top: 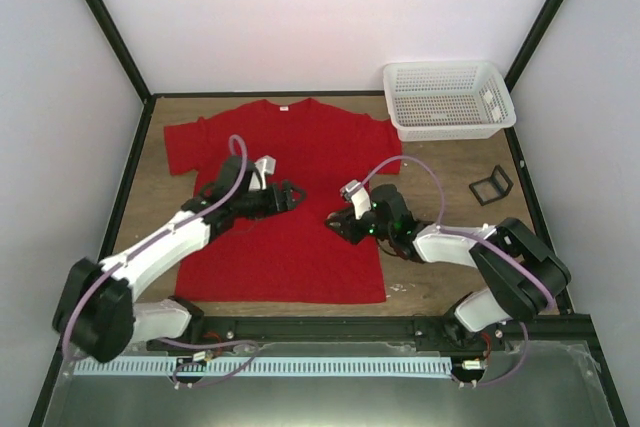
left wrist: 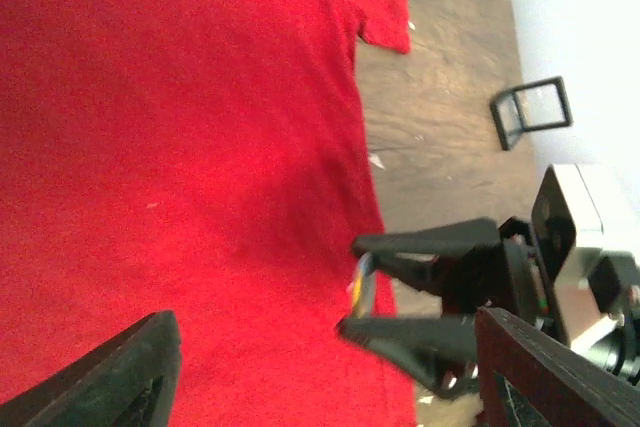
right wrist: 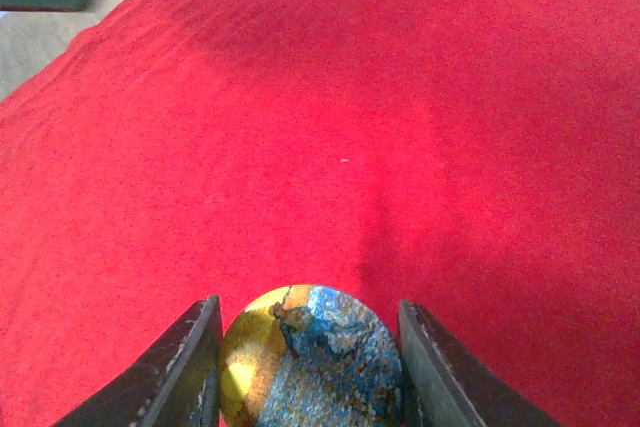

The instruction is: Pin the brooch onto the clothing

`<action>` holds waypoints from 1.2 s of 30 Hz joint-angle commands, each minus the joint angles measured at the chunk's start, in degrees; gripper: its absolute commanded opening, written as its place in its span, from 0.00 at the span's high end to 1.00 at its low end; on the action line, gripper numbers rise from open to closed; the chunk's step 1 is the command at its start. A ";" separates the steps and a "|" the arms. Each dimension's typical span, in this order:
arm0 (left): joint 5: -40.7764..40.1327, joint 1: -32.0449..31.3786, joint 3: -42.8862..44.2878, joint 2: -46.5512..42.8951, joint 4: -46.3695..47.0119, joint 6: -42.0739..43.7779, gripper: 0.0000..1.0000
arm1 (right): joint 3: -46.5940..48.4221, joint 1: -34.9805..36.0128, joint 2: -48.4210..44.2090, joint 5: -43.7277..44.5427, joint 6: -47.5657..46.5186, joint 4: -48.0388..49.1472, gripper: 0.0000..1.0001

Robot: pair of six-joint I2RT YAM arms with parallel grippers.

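Observation:
The clothing (top: 290, 147) is a bright red T-shirt lying flat on the table, neck to the far side. My right gripper (top: 336, 223) hovers over its right half, shut on the brooch (right wrist: 310, 357), a small round badge with a blue and yellow face. The left wrist view shows the brooch (left wrist: 362, 282) edge-on between the right gripper's black fingers (left wrist: 420, 247), just above the red cloth (left wrist: 180, 147) near the shirt's side hem. My left gripper (top: 293, 194) is over the shirt's middle, pointing at the right one. Its jaws stand open (left wrist: 320, 347) with nothing between them.
A white mesh basket (top: 450, 97) stands at the back right corner. A black wire-frame stand (top: 490, 185) sits on the bare wood right of the shirt and also shows in the left wrist view (left wrist: 532, 112). White walls close in the table on three sides.

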 commanded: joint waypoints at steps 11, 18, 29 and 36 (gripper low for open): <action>24.27 -2.85 13.21 25.06 0.25 9.54 0.41 | -1.24 3.08 -0.66 -0.06 -3.86 6.00 0.61; 24.31 -3.71 13.98 28.20 -0.29 10.82 0.52 | -1.39 3.11 -1.31 0.04 -4.05 6.13 0.61; 24.36 -4.62 15.74 31.30 -0.42 11.64 0.76 | -1.58 3.15 -1.36 0.14 -4.11 6.36 0.61; 24.31 -4.67 14.72 30.40 0.64 10.56 0.96 | -1.59 3.15 -1.37 0.17 -4.26 6.54 0.62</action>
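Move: About 10 cm to the left gripper's right and 7 cm lower, with no clear offset forward or back, is the brooch. The right gripper already holds it at its fingertips, roughly 1 cm ahead, 1 cm left and 1 cm below its hand point. That right gripper sits some 11 cm to the left hand's right, 1 cm nearer the bases and 8 cm lower. The spread clothing's middle lies about 3 cm ahead of the left hand, level with it sideways, roughly 15 cm down. Swinging right and down towards the held brooch, the left hand covers about 9 cm sideways and 7 cm down, turning some 25 degrees clockwise and tipping its fingers lower. Its wide-open fingers shut steadily until almost closed, pinching the brooch's exposed edge. The right hand keeps its grip, easing only 1 to 2 cm back and left, then holding still. ##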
